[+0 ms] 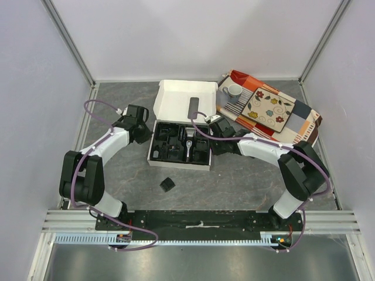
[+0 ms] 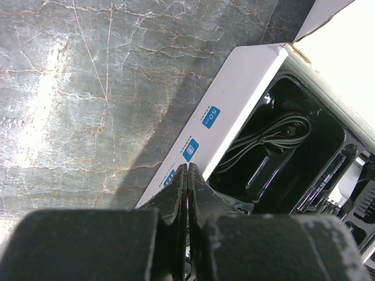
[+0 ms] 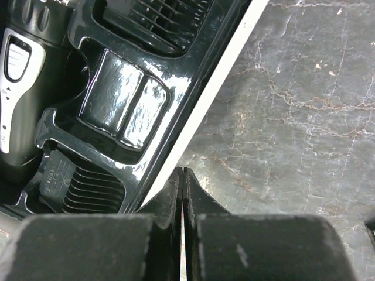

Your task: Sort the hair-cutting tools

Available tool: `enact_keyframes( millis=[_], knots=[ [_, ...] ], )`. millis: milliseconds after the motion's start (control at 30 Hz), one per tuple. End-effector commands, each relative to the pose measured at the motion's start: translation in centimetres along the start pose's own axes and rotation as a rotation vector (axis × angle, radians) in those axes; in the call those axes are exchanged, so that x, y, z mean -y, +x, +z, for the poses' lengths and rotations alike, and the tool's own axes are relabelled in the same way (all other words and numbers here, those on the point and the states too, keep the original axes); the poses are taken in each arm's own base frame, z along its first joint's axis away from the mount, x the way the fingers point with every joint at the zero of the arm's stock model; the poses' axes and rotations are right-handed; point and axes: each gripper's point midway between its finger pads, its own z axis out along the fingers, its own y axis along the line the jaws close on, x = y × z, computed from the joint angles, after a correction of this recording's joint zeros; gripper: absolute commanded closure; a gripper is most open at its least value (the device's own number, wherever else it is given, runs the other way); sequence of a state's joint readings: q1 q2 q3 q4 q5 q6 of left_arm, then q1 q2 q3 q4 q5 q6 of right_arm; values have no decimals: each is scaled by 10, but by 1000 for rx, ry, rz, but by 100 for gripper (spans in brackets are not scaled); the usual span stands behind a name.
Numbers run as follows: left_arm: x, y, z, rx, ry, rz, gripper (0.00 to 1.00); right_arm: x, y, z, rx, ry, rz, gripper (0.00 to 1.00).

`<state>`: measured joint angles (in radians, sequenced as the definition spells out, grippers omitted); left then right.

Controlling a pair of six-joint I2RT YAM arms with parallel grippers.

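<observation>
An open white box (image 1: 157,126) holds a black moulded tray (image 1: 202,157) in the middle of the table. The black-and-silver clipper (image 1: 190,145) (image 3: 17,76) lies in the tray's middle slot. Ribbed black comb attachments (image 3: 88,187) fill neighbouring pockets, and a coiled cable (image 2: 275,134) lies in the left compartment. One small black attachment (image 1: 167,184) sits loose on the table in front of the box. My left gripper (image 1: 147,133) (image 2: 187,170) is shut and empty against the box's left wall. My right gripper (image 1: 212,144) (image 3: 183,172) is shut and empty at the box's right edge.
The box's lid (image 1: 176,99) stands open behind the tray. At the back right, a patchwork cloth (image 1: 302,117) carries a grey mug (image 1: 234,92) and a flowered square plate (image 1: 266,109). Pale enclosure walls ring the grey marbled table (image 1: 246,181).
</observation>
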<state>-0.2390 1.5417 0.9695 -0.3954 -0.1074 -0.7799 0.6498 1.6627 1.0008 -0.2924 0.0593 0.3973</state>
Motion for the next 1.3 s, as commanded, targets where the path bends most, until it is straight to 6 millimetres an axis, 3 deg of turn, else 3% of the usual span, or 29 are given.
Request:
enact_keyframes(
  millis=[0, 67, 133, 200, 300, 367, 467, 567, 767, 1000, 1100, 1267],
  knots=[
    [27, -18, -31, 53, 93, 47, 98, -22, -31, -23, 108, -62, 19, 100],
    [14, -19, -42, 61, 40, 67, 98, -12, -39, -34, 136, -6, 19, 100],
    [8, -24, -62, 96, 39, 84, 95, 2, -40, -43, 146, 67, 16, 89],
    [-3, -20, -83, 115, 38, 99, 80, 7, -47, -57, 175, 88, 1, 75],
    [-13, -2, -102, 88, 76, 112, 62, 15, -49, -75, 191, 122, -13, 67],
    [-7, 7, -124, 83, 173, 146, 50, 13, -49, -85, 203, 104, -22, 65],
    [10, 34, -144, -15, 349, 257, 41, 10, -44, -95, 196, 74, -43, 60],
    [22, 58, -157, -105, 465, 350, 38, 9, -39, -100, 189, 54, -66, 54],
    [30, 84, -178, -174, 549, 505, 38, 5, -21, -102, 147, 31, -108, 52],
    [20, 98, -175, -191, 458, 723, 38, -1, 2, -97, 102, 11, -139, 51],
    [30, 111, -174, -190, 483, 830, 38, -4, 7, -95, 93, 2, -145, 51],
    [40, 113, -158, -119, 465, 1003, 37, -10, 18, -91, 76, -14, -153, 50]
  ],
)
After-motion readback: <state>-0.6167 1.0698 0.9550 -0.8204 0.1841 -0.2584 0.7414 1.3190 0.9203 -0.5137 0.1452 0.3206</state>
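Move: The near comb on the table lies about 16 cm back and 10 cm right of the left hand, 3 cm below it. The open kit box stands between the hands, its middle some 13 cm right of the left hand and 1 cm back. From the right hand, the other comb is about 14 cm to the right and 2 cm ahead, 3 cm lower, and the box middle is 11 cm left and 4 cm ahead. Both closed grippers come off the box's side walls and open as they rise. The left rises steeply, swings back about 17 cm and then also right to just above the near comb, sinking a little while turning some 55 degrees clockwise, its fingers a bit over half open. The right lifts some 9 cm, edging right, then draws back about 6 cm and sinks slightly, half open. ##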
